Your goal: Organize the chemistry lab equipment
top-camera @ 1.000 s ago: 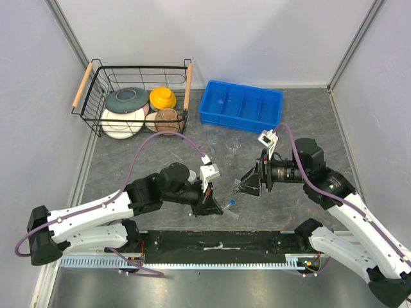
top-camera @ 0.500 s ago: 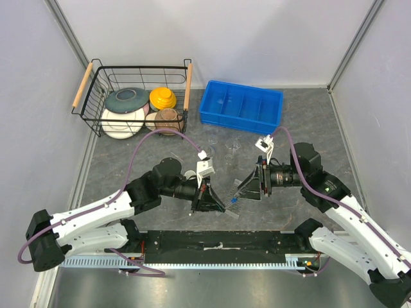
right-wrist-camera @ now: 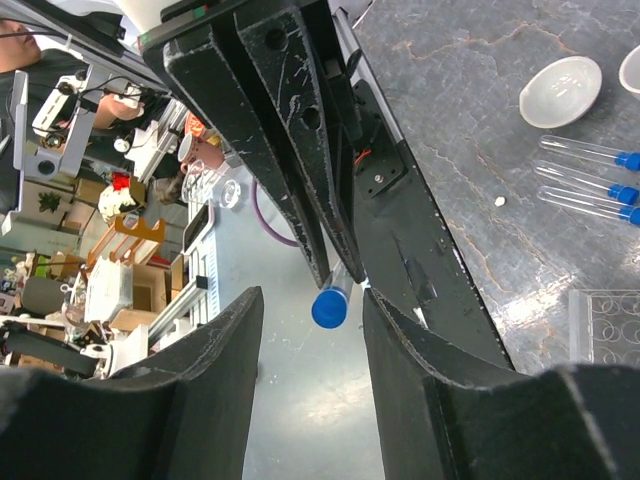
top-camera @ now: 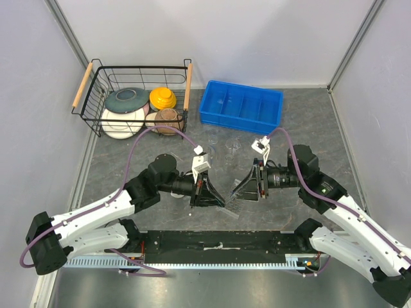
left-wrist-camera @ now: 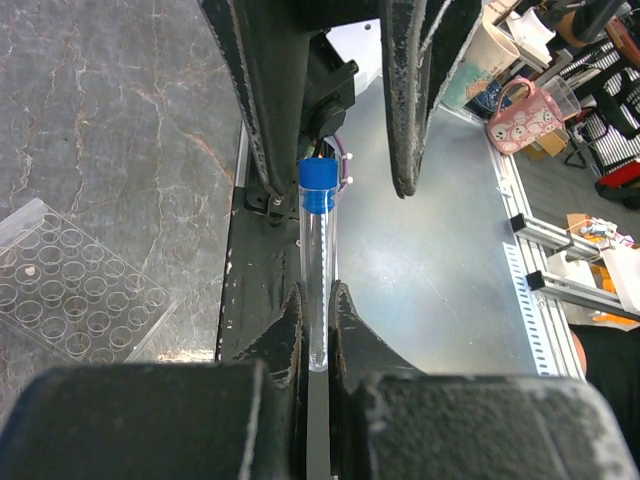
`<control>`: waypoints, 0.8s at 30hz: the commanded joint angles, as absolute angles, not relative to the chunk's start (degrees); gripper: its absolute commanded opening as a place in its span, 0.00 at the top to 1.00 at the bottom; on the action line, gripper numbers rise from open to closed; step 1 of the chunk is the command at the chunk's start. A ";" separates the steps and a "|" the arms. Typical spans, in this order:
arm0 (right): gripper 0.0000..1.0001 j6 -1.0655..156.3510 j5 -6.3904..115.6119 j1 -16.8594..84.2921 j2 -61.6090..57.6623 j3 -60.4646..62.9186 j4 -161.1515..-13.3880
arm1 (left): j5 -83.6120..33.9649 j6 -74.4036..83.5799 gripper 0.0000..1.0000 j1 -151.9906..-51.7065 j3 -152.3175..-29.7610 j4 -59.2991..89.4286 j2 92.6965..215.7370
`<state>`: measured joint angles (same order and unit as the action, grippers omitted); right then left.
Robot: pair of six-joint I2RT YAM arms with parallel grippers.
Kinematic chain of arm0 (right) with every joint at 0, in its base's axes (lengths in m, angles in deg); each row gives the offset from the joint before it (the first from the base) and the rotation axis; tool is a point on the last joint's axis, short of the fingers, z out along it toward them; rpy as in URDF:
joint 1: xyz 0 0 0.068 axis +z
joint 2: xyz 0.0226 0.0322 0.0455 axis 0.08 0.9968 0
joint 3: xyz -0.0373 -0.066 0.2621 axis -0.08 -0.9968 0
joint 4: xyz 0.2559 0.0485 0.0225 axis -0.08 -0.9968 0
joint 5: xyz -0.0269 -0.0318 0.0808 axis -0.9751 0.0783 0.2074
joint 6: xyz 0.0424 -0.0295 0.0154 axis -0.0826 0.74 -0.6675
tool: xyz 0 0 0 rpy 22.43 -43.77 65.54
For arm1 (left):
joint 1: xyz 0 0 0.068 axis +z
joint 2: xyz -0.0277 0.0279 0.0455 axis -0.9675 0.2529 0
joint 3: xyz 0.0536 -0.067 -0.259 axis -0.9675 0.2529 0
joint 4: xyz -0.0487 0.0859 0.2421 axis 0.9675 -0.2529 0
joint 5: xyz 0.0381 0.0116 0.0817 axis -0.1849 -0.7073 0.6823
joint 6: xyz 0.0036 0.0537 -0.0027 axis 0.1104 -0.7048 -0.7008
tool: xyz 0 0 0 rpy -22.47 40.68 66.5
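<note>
My left gripper (left-wrist-camera: 318,292) is shut on the lower end of a clear test tube (left-wrist-camera: 318,250) with a blue cap (left-wrist-camera: 318,186). The tube points at my right gripper (right-wrist-camera: 310,300), which is open, with the capped end (right-wrist-camera: 329,307) between its two fingers and touching neither. In the top view the left gripper (top-camera: 218,197) and right gripper (top-camera: 241,189) face each other well above the table's near middle. A flat clear gridded rack (left-wrist-camera: 70,290) lies on the table below them. Several more blue-capped tubes (right-wrist-camera: 590,175) lie beside a small white dish (right-wrist-camera: 560,92).
A wire basket (top-camera: 186,83) with coloured bowls and plates stands at the back left. A blue compartment tray (top-camera: 241,106) stands at the back middle. Small clear glass pieces (top-camera: 230,151) stand in front of the tray. The black base rail (top-camera: 218,244) runs along the near edge.
Both grippers have drawn closer together over the near middle of the table. The left one still holds the tube, and the right one's open fingers now stand around its capped end.
</note>
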<state>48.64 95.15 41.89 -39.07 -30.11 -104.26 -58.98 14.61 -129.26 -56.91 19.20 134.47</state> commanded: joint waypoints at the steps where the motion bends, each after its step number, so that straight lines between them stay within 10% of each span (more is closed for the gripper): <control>1: 0.48 46.93 95.31 43.26 -38.93 -30.46 -100.21 | -61.91 16.12 0.98 -128.00 -56.22 22.80 134.36; 17: 0.65 46.66 92.24 47.65 -36.83 -30.29 -98.45 | -63.41 17.18 0.98 -126.77 -55.26 24.83 134.01; 24: 1.00 49.20 88.81 49.50 -36.12 -28.54 -101.87 | -61.31 18.23 0.98 -126.68 -55.78 23.51 133.48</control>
<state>48.08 89.51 47.96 -36.60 -30.35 -101.88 -63.72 17.11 -127.16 -55.54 21.98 134.27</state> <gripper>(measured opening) 0.114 0.064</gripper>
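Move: The blue cap of the test tube held in the left fingers is about 2 cm to the right hand's left and 1 cm below it; from the left hand it lies some 5 cm right and 2 cm up. On the table, about 18 cm below the right hand, the well plate lies roughly 7 cm ahead, and three loose tubes about 12 cm left and 7 cm ahead. The right hand eases about 2 cm left, closing its half-open fingers onto the cap; the left holds the tube. ##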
